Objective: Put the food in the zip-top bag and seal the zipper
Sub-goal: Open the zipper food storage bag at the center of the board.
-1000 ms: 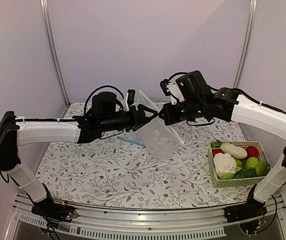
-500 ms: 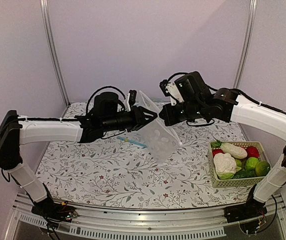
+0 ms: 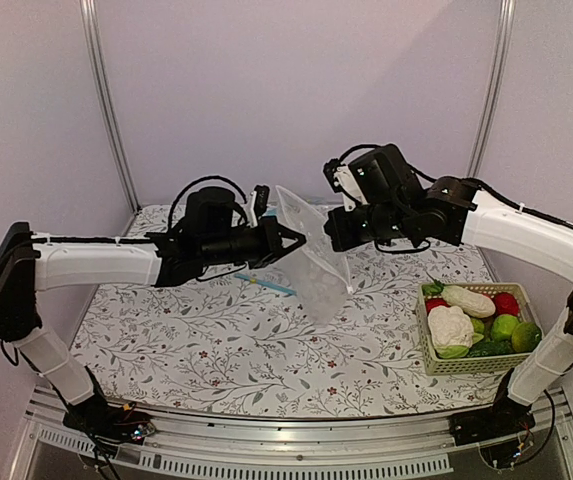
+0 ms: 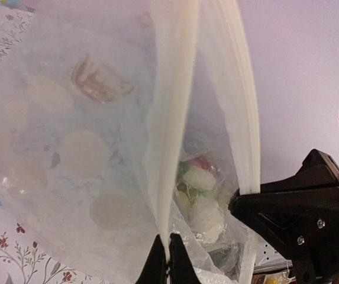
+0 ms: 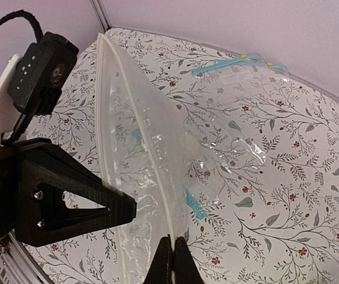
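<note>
The zip-top bag (image 3: 318,272), clear with white dots, hangs above the table between both grippers. My left gripper (image 3: 299,238) is shut on one side of its mouth rim (image 4: 168,177). My right gripper (image 3: 337,236) is shut on the opposite rim (image 5: 168,219). The mouth strip looks pale here and is parted. The bag looks empty. The cauliflower (image 3: 450,325), radish (image 3: 469,300), green fruit (image 3: 504,326) and a yellow-green fruit (image 3: 526,337) lie in the basket (image 3: 436,366) at the right. They show blurred through the bag in the left wrist view (image 4: 203,201).
Red fruits (image 3: 507,303) and a dark green cucumber (image 3: 485,348) share the basket. A light-blue strip (image 3: 263,284) lies on the floral table under the bag. Another clear bag with a blue strip (image 5: 240,63) lies at the far edge.
The hanging bag has swung and now looks narrower, its dots less visible. My left gripper has dropped slightly and drawn back left. Both grippers keep their hold.
</note>
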Controlling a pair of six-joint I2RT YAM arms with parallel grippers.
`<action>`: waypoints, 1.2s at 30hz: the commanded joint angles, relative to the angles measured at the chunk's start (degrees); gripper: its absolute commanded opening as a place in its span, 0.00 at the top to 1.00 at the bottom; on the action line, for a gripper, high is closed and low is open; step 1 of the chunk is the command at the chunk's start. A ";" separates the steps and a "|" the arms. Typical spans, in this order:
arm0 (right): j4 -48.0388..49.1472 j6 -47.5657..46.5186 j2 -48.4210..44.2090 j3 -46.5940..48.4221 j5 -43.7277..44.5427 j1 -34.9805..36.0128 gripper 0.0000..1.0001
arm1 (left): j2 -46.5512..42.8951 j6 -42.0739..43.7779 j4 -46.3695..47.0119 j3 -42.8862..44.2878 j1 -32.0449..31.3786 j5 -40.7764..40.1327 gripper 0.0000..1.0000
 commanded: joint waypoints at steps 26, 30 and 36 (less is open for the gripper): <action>-0.67 6.78 -1.98 0.11 -7.64 -2.45 0.14 | -5.73 30.13 -64.87 27.17 12.89 4.00 1.00; -3.47 5.89 -8.31 -3.30 -3.86 -2.60 0.01 | -1.26 35.30 -74.17 34.98 15.03 2.13 1.00; -16.58 8.02 -14.25 -8.89 3.24 -7.47 0.01 | 4.29 39.28 -80.16 39.21 15.50 1.76 1.00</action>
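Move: Between the two hands hangs the open zipper bag, a lip still pinched by each. Its middle lies about 3 cm right of the left hand and 9 cm below, and about 4 cm left of the right hand and 11 cm below, level with both fore and aft. From the left hand, the near blue strip on the board is roughly 9 cm ahead, 5 cm left, 24 cm down. The vegetable basket stands about 35 cm right of the right hand, level with it and 25 cm down. Drawing the lips apart, the left hand keeps its pinch and sweeps about 10 cm left, then rises and reaches a little forward and farther left, rolling nearly 40 degrees, its left side up. The right eases some 3 cm right and slightly forward, dips back left as its fingers open wide to let its lip go, then draws back, up and right, away from the bag. ##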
